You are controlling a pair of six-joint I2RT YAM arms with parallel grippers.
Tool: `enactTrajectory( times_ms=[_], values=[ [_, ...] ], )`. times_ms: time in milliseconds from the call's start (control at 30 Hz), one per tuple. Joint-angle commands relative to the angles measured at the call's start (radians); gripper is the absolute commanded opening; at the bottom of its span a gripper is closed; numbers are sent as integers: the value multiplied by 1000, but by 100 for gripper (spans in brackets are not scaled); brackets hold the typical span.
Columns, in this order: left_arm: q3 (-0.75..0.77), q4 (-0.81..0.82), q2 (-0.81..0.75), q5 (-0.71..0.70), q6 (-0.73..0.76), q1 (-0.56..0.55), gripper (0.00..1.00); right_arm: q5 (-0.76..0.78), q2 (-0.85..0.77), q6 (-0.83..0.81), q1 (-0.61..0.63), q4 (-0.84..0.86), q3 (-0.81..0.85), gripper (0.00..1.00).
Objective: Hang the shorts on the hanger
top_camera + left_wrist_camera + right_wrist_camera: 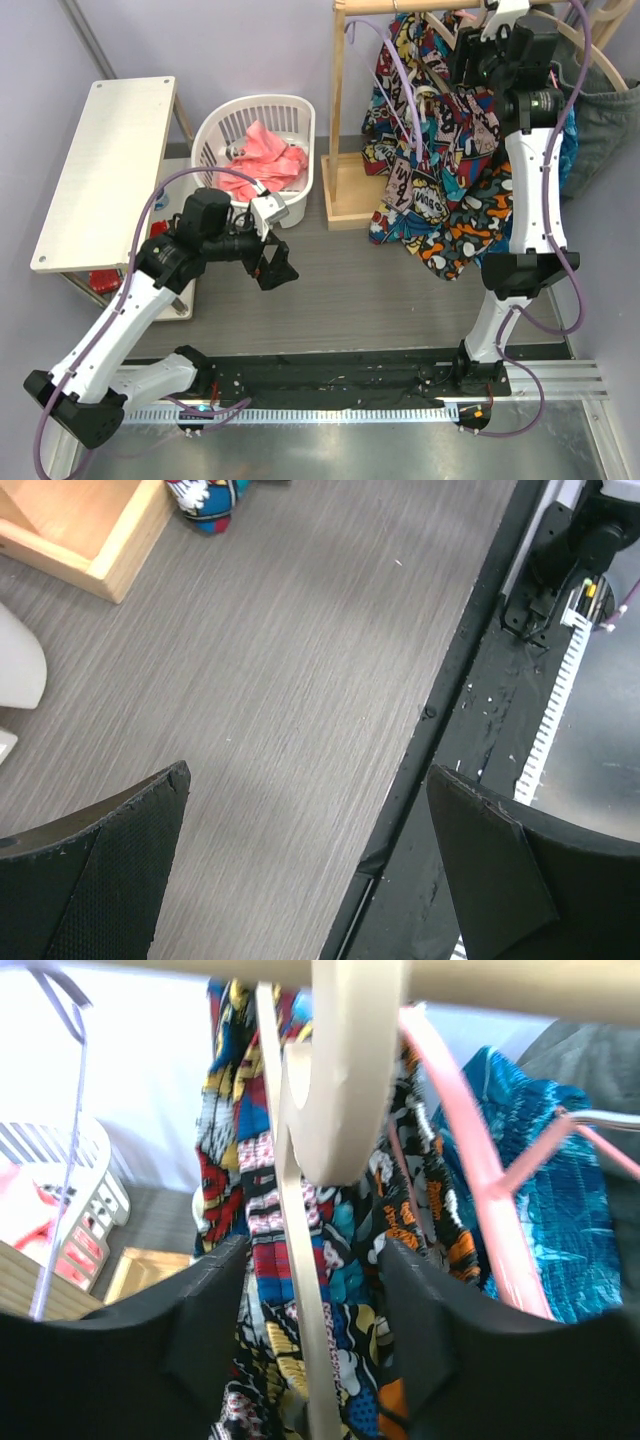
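The shorts [405, 170], a comic-print fabric in blue, red, yellow and white, hang from the rack at the back right and drape over the hanger [340, 1070] in the right wrist view. My right gripper [482, 42] is raised at the rack rail. It stands open [312, 1250], and the hanger's thin beige bar [300, 1300] runs between the fingers without touching either pad. The shorts [255, 1180] hang just behind that bar. My left gripper [272, 265] hovers wide open [310, 860] over the table's middle, holding nothing. A corner of the shorts [205, 500] shows at the top of its view.
An orange-black-white garment [465, 225] hangs beside the shorts, with a pink hanger [470, 1150], a lilac hanger [395, 60] and a teal cloth [540, 1190] on the same rail [500, 985]. A white basket [215, 120] holds pink cloth [265, 160]. The rack's wooden base [345, 190] and a white shelf [105, 170] stand behind.
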Motion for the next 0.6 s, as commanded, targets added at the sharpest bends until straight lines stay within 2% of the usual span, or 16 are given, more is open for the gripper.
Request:
enactTrajectory(
  times_ms=[0, 300, 433, 567],
  values=[
    [37, 48, -6, -11, -35, 27, 100, 26, -105, 5, -3, 70, -18, 66],
    [129, -7, 61, -27, -112, 157, 100, -4, -253, -6, -3, 77, -81, 79],
    [242, -75, 138, -21, -141, 218, 100, -7, -334, -17, -3, 90, -139, 85],
    [413, -254, 274, -44, -121, 271, 100, -67, -446, -15, -3, 82, -229, 89]
  ],
)
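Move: Straddling the shorts-laden wooden hanger, the right hand's part-open fingers have it between them, its middle about 2 cm lower. The rail is roughly 3 cm nearer the robot and 5 cm above; the pink hanger is level ahead and 5 cm right, the purple hanger 13 cm left and 2 cm back. For the empty left hand, the pink cloth in the basket lies some 26 cm ahead, 6 cm left, 17 cm below. Backing out from the hung hanger, the right hand opens its fingers wider and draws back some 11 cm while rising about 9 cm, its fingertips tilting up about 10 degrees as they leave the hanger and shorts. The left hand, wide open and touching nothing, swings forward about 8 cm and slightly left towards the basket, rising a little and turning counter-clockwise. ##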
